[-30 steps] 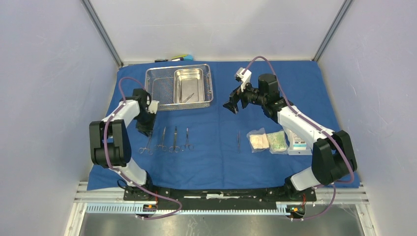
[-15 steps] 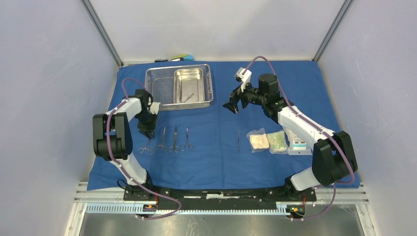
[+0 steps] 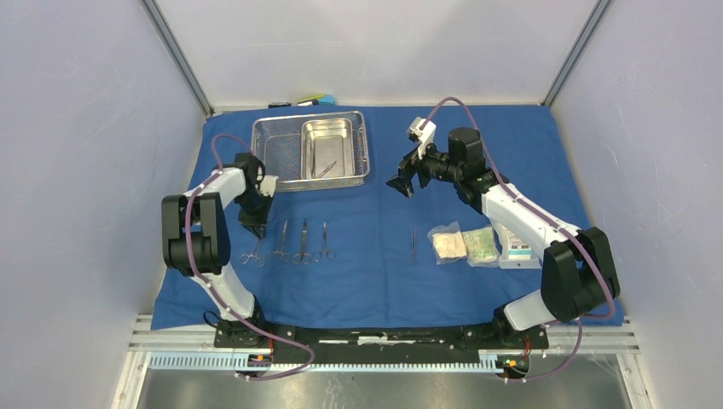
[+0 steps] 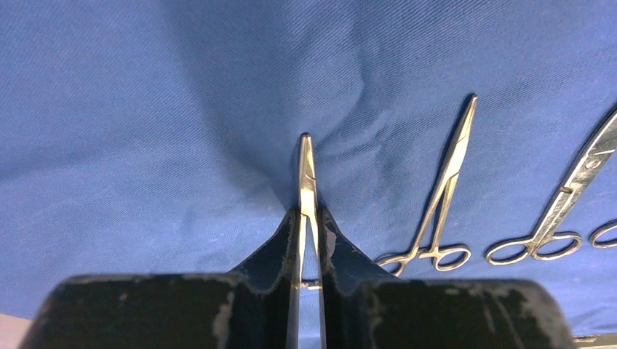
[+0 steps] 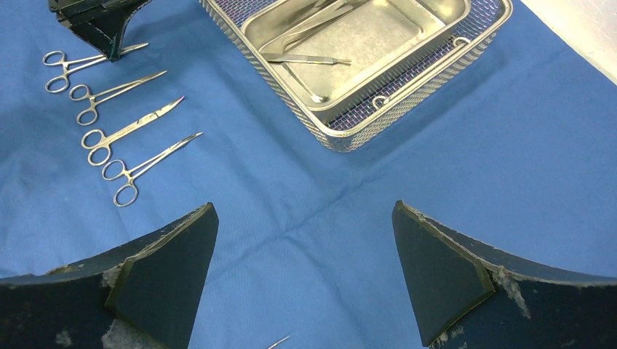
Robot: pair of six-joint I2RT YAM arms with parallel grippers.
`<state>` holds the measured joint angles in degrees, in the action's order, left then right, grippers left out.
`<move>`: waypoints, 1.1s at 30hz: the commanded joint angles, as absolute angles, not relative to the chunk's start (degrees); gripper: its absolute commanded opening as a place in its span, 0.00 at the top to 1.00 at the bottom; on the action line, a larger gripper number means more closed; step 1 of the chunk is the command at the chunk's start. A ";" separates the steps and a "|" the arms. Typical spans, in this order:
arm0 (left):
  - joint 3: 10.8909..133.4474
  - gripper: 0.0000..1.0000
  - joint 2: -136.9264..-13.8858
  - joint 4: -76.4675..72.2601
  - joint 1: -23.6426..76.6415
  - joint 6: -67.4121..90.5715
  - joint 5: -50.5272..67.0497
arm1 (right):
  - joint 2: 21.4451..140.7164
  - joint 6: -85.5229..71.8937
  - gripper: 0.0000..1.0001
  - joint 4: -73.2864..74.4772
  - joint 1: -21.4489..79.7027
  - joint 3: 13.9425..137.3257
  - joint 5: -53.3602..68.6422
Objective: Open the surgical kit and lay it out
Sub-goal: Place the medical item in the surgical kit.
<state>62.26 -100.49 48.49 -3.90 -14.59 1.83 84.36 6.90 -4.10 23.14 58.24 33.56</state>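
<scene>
The blue cloth wrap [image 3: 367,281] lies spread flat. On its far left stands the wire-mesh tray [image 3: 271,152] holding the steel pan [image 3: 329,146], which has instruments inside. A row of scissors-like instruments [image 3: 302,243] lies in front. My left gripper [image 3: 253,228] is low on the cloth, shut on the leftmost instrument [image 4: 306,171], whose tip juts past the fingers. Tweezers [image 3: 413,243], two clear packets [image 3: 465,245] and a white box lie to the right. My right gripper [image 3: 401,186] hovers open and empty above the cloth, right of the tray [image 5: 407,91].
A small white-yellow-blue block toy [image 3: 315,100] sits behind the tray at the back wall. Grey walls close in both sides. Bare cloth [image 5: 291,189] stretches between the instrument row and the tweezers.
My left gripper's fingers have closed in on the leftmost instrument, and the left arm's elbow has shifted slightly. The right arm has not moved.
</scene>
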 commanded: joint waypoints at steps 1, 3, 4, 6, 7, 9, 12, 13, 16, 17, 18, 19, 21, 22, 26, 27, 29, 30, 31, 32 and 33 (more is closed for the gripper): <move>65.44 0.91 -100.84 48.69 -4.22 -14.58 1.62 | 82.96 7.43 0.02 -5.71 23.08 58.01 34.29; 66.04 0.92 -101.18 48.69 -4.20 -14.11 1.58 | 82.74 7.38 0.02 -5.67 23.15 57.95 34.27; 66.24 0.92 -101.38 48.69 -4.21 -13.93 1.42 | 82.66 7.42 0.02 -5.62 23.14 57.90 34.32; 66.42 0.92 -101.81 48.69 -4.22 -13.45 1.24 | 82.48 7.55 0.02 -5.62 23.10 57.90 34.21; 66.44 0.92 -102.03 48.70 -4.21 -13.19 1.17 | 82.41 7.56 0.02 -5.62 23.10 57.80 34.19; 66.58 0.92 -102.30 48.69 -4.19 -12.75 1.21 | 82.27 7.65 0.02 -5.58 23.11 57.73 34.21; 67.18 0.92 -103.14 48.78 -4.22 -12.22 1.27 | 82.20 7.66 0.02 -5.62 23.10 57.74 34.20; 67.44 0.92 -103.39 48.99 -4.21 -12.07 1.37 | 82.18 7.65 0.02 -5.62 23.11 57.61 34.27; 67.60 0.92 -103.63 49.22 -4.15 -11.80 1.43 | 81.94 7.76 0.02 -5.62 23.11 57.48 34.28; 67.59 0.92 -103.54 49.22 -4.19 -11.70 1.40 | 81.89 7.74 0.02 -5.62 23.09 57.45 34.28; 67.68 0.91 -103.45 49.22 -4.26 -11.65 1.47 | 81.85 7.84 0.02 -5.62 23.09 57.39 34.28; 67.61 0.89 -103.38 49.22 -4.23 -11.53 1.45 | 81.87 7.83 0.02 -5.62 23.09 57.39 34.31; 67.57 0.86 -103.11 49.15 -4.22 -11.41 1.57 | 81.87 7.82 0.02 -5.60 23.12 57.34 34.28; 67.58 0.83 -102.97 49.13 -4.15 -11.38 1.58 | 81.89 7.82 0.02 -5.62 23.11 57.39 34.33; 67.74 0.78 -101.98 49.15 -4.22 -11.17 1.60 | 81.74 7.87 0.02 -5.56 23.07 57.42 34.33; 67.77 0.75 -101.61 49.26 -4.21 -11.18 1.51 | 81.67 7.98 0.02 -5.46 23.07 57.48 34.28; 68.01 0.71 -100.43 49.22 -4.21 -11.19 1.46 | 81.50 8.17 0.02 -5.26 23.15 57.55 34.03; 68.10 0.68 -99.62 49.22 -4.22 -11.23 1.42 | 81.42 8.38 0.02 -5.12 23.11 57.62 33.88; 68.11 0.63 -98.86 49.22 -4.17 -11.11 1.33 | 81.25 8.59 0.02 -4.86 23.12 57.78 33.80; 68.12 0.58 -97.66 49.23 -4.20 -11.07 1.15 | 81.06 8.89 0.02 -4.62 23.07 57.90 33.55; 68.12 0.55 -96.56 49.22 -4.19 -11.02 1.21 | 80.87 9.13 0.02 -4.34 23.12 58.05 33.28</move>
<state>66.06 -102.69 49.21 -3.90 -12.60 1.52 83.48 7.49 -4.01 23.14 57.49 33.56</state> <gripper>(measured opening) 0.398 0.979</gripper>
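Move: The left hand already has the leftmost clamp between its fingers at cloth height, the clamp's middle about 1 cm back of the hand point. The second clamp lies some 7 cm to the hand's right and roughly level with it. The scissors are about 13 cm to the right and 1 cm back, and the wire basket's middle is about 23 cm ahead and 14 cm right. From the waiting right hand, the held clamp is roughly 42 cm left, 10 cm back and 19 cm below. Still pinching the leftmost clamp, the left hand shifts it about 1.5 cm forward over the cloth, rising barely half a centimetre on the way and settling again so that the clamp comes more into line with the second clamp. It then stays in place, pointing straight down with hardly any turn, and spreads its fingers from nearly shut to about two fifths open, letting go of the clamp's legs and only just beginning to rise. ##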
